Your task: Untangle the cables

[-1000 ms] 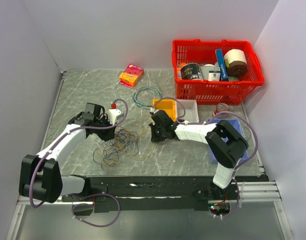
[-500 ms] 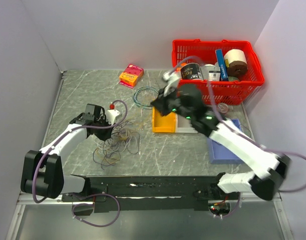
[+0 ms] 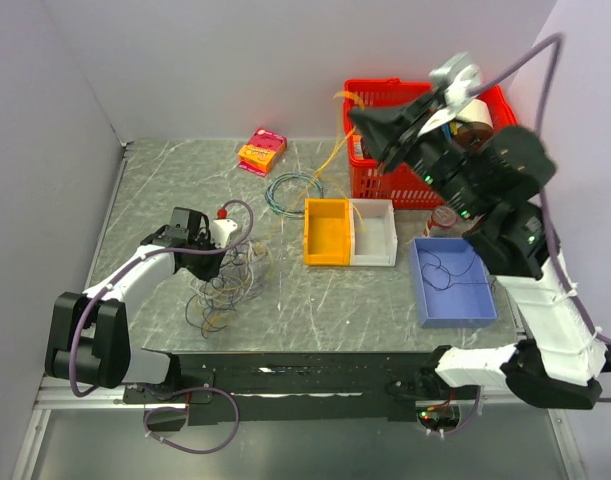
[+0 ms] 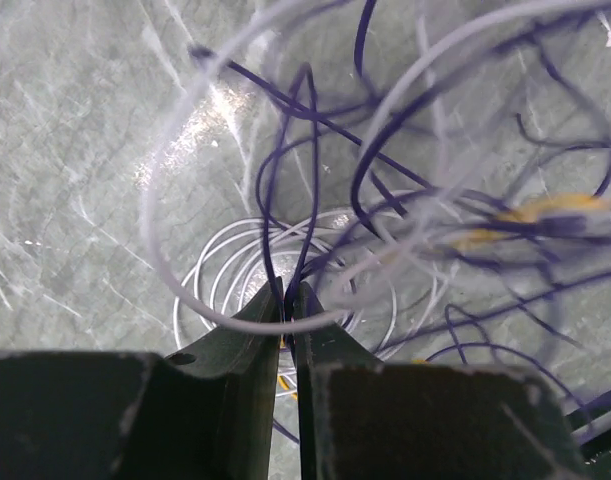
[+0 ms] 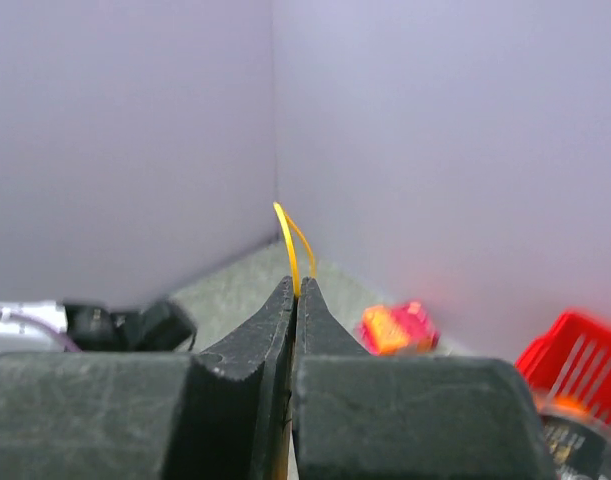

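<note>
The cables (image 3: 228, 290) lie as a loose tangle of thin strands on the table's left half. My left gripper (image 3: 207, 258) sits on the tangle's upper edge. In the left wrist view it (image 4: 288, 296) is shut on dark purple strands (image 4: 272, 190), with white loops (image 4: 160, 190) and a blurred yellow strand (image 4: 545, 210) around them. My right gripper (image 3: 354, 112) is raised high in front of the red basket. It (image 5: 297, 290) is shut on one yellow cable (image 5: 285, 235). That yellow cable (image 3: 332, 153) slants down from the gripper toward the tangle.
A red basket (image 3: 435, 185) of goods stands at the back right. An orange bin (image 3: 328, 235) and a white bin (image 3: 375, 235) sit mid-table, and a blue tray (image 3: 422, 285) is at the right. A blue-green wire coil (image 3: 276, 188) and a pink-orange box (image 3: 262, 150) lie further back.
My right arm rose from the table beside the tangle to high at the back right, drawing the yellow cable up with it. The left gripper stayed on the tangle.
</note>
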Controlling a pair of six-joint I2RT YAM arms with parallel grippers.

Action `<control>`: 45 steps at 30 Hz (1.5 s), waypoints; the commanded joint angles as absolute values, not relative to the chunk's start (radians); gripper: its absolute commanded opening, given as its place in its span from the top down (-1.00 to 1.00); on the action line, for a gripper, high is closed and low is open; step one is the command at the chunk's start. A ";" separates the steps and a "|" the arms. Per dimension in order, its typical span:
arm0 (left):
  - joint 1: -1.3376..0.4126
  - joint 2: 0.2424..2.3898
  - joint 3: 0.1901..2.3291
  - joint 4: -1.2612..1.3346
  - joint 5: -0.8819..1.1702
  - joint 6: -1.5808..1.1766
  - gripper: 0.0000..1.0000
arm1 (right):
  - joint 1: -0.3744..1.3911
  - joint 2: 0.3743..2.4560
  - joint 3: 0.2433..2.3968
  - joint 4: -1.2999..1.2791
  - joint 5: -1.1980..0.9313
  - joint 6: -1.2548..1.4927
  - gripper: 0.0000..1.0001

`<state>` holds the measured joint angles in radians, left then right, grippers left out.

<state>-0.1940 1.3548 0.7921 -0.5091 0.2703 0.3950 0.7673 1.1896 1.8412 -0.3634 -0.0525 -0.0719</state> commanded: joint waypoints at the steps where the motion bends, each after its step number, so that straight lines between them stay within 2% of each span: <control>1: -0.187 1.350 0.810 -0.482 0.250 0.393 0.69 | 0.772 1.262 2.093 -0.373 -0.035 -0.169 1.00; 6: -0.187 1.353 0.808 -0.474 0.236 0.391 0.69 | 0.772 1.359 2.333 -0.335 -0.014 -0.236 1.00; 15: -0.175 1.373 0.799 -0.456 0.206 0.403 0.69 | 0.770 1.379 2.385 -0.137 -0.002 -0.325 1.00; 24: -0.172 1.345 0.810 -0.474 0.242 0.393 0.67 | 0.733 1.436 2.253 -0.037 0.032 -0.463 1.00; 30: -0.173 1.319 0.798 -0.480 0.239 0.396 0.65 | 0.559 1.451 2.111 -0.003 -0.040 -0.247 1.00; 40: -0.172 1.312 0.796 -0.486 0.239 0.397 0.64 | 0.493 1.468 1.853 0.097 -0.031 -0.144 1.00; 45: -0.172 1.313 0.795 -0.485 0.233 0.400 0.64 | 0.462 1.463 1.816 0.106 -0.040 -0.097 1.00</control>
<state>-0.1780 1.3384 0.7918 -0.4831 0.2222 0.3977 0.4866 1.5002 1.8168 0.0063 -0.0349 -0.1558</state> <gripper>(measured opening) 0.178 0.012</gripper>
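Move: The cable tangle lies about 23 cm to the left of my right hand, about level with it in reach and some 57 cm below; the yellow cable I pinch there leads from it. From that hand, the orange tray is roughly 14 cm ahead and 2 cm left, the white tray 14 cm ahead and 8 cm right, and the teal coil 22 cm ahead and 9 cm left, all far below. My left hand still pinches dark strands, the tangle's middle about 4 cm right, 2 cm back and 5 cm below it. With my right fingers shut on the yellow cable, I keep hauling upward about 18 cm, easing back and right away from the tangle as the fingers tip further up. Then I swing forward some 22 cm and down about 20, high over the trays, levelling the fingers again and ending turned clockwise. My left hand keeps its pinch on the dark strands, shifting barely a centimetre or so. ##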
